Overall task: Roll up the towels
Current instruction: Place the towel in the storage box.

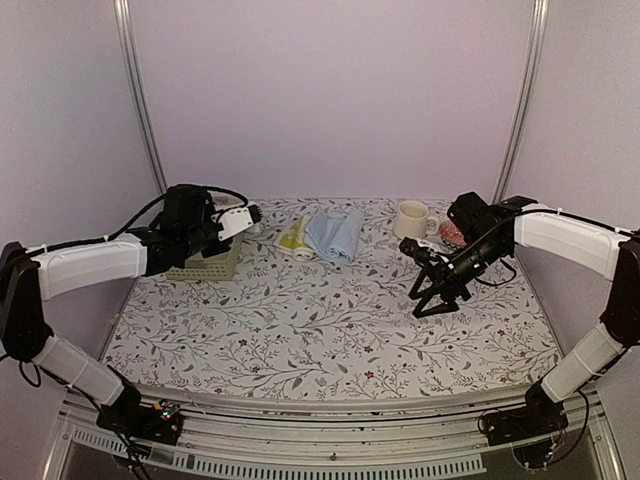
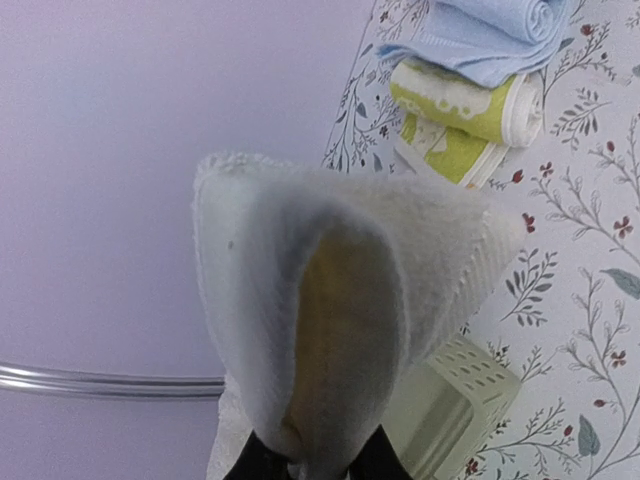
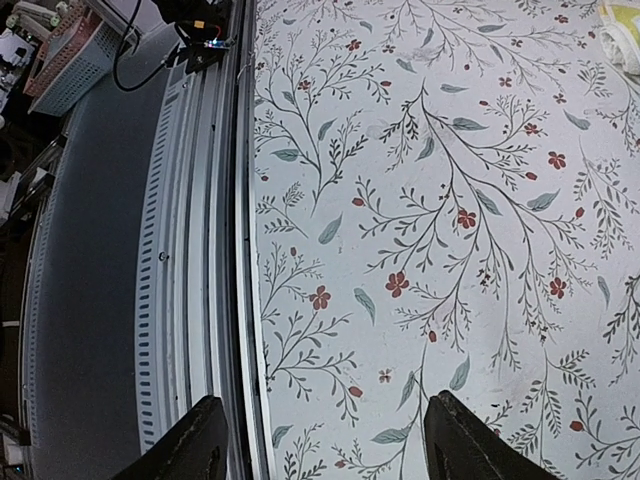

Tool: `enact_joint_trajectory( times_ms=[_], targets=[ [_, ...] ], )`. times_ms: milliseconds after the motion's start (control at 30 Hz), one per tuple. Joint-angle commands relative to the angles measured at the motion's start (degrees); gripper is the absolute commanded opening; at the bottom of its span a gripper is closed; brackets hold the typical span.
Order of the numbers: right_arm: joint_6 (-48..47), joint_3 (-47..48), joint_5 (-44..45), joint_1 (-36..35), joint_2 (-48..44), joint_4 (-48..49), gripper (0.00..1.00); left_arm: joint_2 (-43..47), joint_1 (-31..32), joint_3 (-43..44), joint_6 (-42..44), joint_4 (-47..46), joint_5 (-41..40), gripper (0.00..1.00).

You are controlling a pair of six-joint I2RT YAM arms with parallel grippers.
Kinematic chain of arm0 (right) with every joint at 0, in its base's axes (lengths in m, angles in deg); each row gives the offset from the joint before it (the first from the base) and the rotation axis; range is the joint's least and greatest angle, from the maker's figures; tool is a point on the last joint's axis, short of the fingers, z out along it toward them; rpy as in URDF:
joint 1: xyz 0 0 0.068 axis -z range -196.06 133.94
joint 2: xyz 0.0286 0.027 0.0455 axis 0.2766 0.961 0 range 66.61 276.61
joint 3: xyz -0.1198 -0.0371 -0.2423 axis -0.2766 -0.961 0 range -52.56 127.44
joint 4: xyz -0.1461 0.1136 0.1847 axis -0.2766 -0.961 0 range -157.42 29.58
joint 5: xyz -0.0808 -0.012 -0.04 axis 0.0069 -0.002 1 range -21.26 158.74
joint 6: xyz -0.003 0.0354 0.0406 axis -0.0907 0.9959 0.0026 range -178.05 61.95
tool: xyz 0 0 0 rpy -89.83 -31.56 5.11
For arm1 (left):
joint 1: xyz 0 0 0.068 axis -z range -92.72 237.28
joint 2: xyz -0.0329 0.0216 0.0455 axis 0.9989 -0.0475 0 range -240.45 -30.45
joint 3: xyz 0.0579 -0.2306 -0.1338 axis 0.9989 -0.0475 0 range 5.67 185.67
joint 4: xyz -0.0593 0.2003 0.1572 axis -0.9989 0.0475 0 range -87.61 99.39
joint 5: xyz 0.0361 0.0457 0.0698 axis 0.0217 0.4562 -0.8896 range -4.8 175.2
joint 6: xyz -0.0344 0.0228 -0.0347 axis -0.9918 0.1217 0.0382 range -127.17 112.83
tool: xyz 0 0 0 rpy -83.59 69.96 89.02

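Note:
My left gripper (image 1: 245, 216) is shut on a rolled cream-white towel (image 2: 340, 290), which hangs above the pale green basket (image 2: 462, 398). In the left wrist view its black fingertips (image 2: 258, 463) pinch the roll's lower end. At the back of the table a rolled light blue towel (image 1: 336, 236) lies against a yellow-green towel (image 1: 293, 238); both also show in the left wrist view, the blue towel (image 2: 500, 35) and the yellow-green towel (image 2: 465, 110). A pink towel (image 1: 452, 233) peeks out behind the right arm. My right gripper (image 1: 428, 300) hangs open and empty over the floral cloth (image 3: 450, 200).
A cream mug (image 1: 412, 218) stands at the back right beside the pink towel. The mesh basket (image 1: 205, 265) sits at the back left under the left arm. The table's metal front rail (image 3: 200, 250) runs along its near edge.

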Motion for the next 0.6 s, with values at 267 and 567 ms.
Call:
enact_joint_trajectory(
  times_ms=[267, 567],
  targets=[
    [0.39, -1.61, -5.37, 0.0, -0.54, 1.28, 0.7, -11.98, -19.37, 2.47, 6.08, -7.99, 17.15, 0.0],
    [0.29, -3.78, -6.1, 0.0, -0.79, 2.31, 0.7, -19.39, -26.86, 7.3, 5.33, -9.61, 24.4, 0.0]
  ],
)
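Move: The left gripper holds the rolled white towel. The storage box it goes to has its middle about 12 cm to the left, some 10 cm ahead and 16 cm below; the pink towel lies in the box's far half, 17 cm ahead and 11 cm left of the gripper. The yellow towel sits 15 cm right and 11 cm ahead, the blue one 28 cm right and 12 cm ahead. From the right hand the box is about 57 cm left, 29 cm ahead and 12 cm below. Swing the left gripper with the white towel about 12 cm to the left and some 8 cm forward until it is over the storage box, staying nearly level at first. Then sink about 9 cm towards the box floor on the near side of the pink towel, tipping the fingers about 10 degrees further down and keeping the roll pinched. ##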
